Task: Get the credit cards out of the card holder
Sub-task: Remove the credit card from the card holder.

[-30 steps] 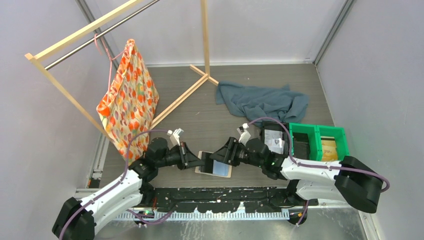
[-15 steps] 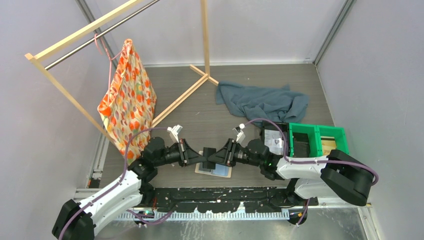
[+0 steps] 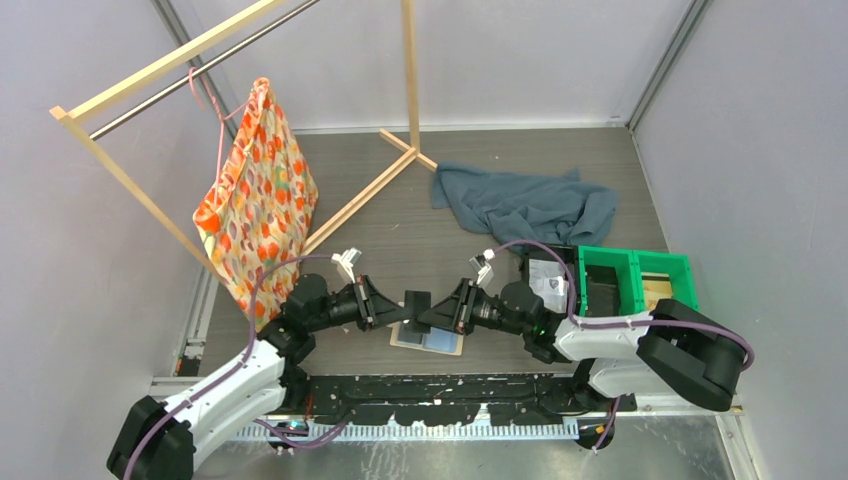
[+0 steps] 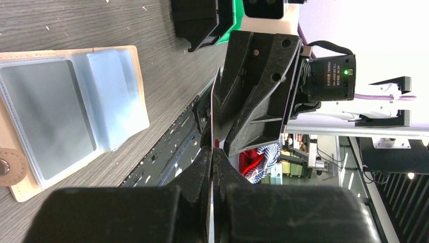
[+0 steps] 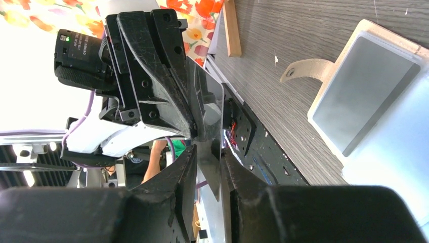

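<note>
The tan card holder (image 3: 430, 339) lies open and flat on the table, its pale blue-grey pockets (image 4: 71, 109) facing up and its side tab (image 5: 303, 70) out on the wood. Above it my left gripper (image 3: 398, 304) is shut on a dark credit card (image 3: 414, 301), seen edge-on (image 4: 214, 114) in the left wrist view. My right gripper (image 3: 434, 311) faces it from the right. The card's far end (image 5: 211, 114) sits between the right jaws, which stand narrowly apart: the card lies against one finger (image 5: 238, 177) with a gap to the other.
Green bins (image 3: 634, 280) and a black tray (image 3: 548, 280) holding a pale item stand at the right. A blue-grey cloth (image 3: 525, 200) lies behind. A patterned bag (image 3: 258, 200) hangs on a wooden rack (image 3: 150, 75) at the left.
Both grippers have lifted off the holder and met above it. The right gripper has stayed over the card's free end, its jaws narrowing. The left grip is unchanged.
</note>
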Available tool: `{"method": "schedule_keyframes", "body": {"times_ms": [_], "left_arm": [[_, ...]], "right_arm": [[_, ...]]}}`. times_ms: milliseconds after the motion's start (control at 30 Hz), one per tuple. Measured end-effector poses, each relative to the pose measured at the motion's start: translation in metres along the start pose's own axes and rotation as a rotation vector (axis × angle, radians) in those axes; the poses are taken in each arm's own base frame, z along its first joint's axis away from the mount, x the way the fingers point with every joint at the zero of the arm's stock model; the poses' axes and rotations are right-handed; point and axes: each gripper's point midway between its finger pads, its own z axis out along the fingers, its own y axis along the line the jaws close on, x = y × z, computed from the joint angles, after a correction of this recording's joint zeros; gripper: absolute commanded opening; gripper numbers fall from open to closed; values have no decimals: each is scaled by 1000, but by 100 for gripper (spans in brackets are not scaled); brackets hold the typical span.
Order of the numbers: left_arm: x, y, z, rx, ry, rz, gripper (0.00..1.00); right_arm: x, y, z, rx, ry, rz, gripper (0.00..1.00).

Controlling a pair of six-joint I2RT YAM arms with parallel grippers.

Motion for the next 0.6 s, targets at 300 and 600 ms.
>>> {"method": "schedule_keyframes", "body": {"times_ms": [300, 600], "left_arm": [[-2, 0, 0, 7, -9, 0, 1], [-1, 5, 1, -13, 0, -5, 47]], "right_arm": [[-4, 3, -2, -19, -15, 16, 1], [-11, 3, -2, -11, -47, 34, 1]]}}
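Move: Just right of the left fingertips, which already pinch the dark credit card by its left edge, the card's middle lies about 3 cm to the right, 1 cm ahead and level with them. From the right hand, whose parted fingers bracket the other edge, it is some 2 cm to the left and 1 cm ahead. The open card holder lies roughly 10 cm below the right hand and 4 cm back, and the black tray about 26 cm to its right, 6 cm farther out and 9 cm lower. Closing on the credit card's right edge, the right hand pinches it while easing about 1 cm forward and a touch up; the left hand holds its edge all but still meanwhile. Only once the right grip is shut do the left fingers open, to about a quarter of their range, letting go of the card without backing away. ##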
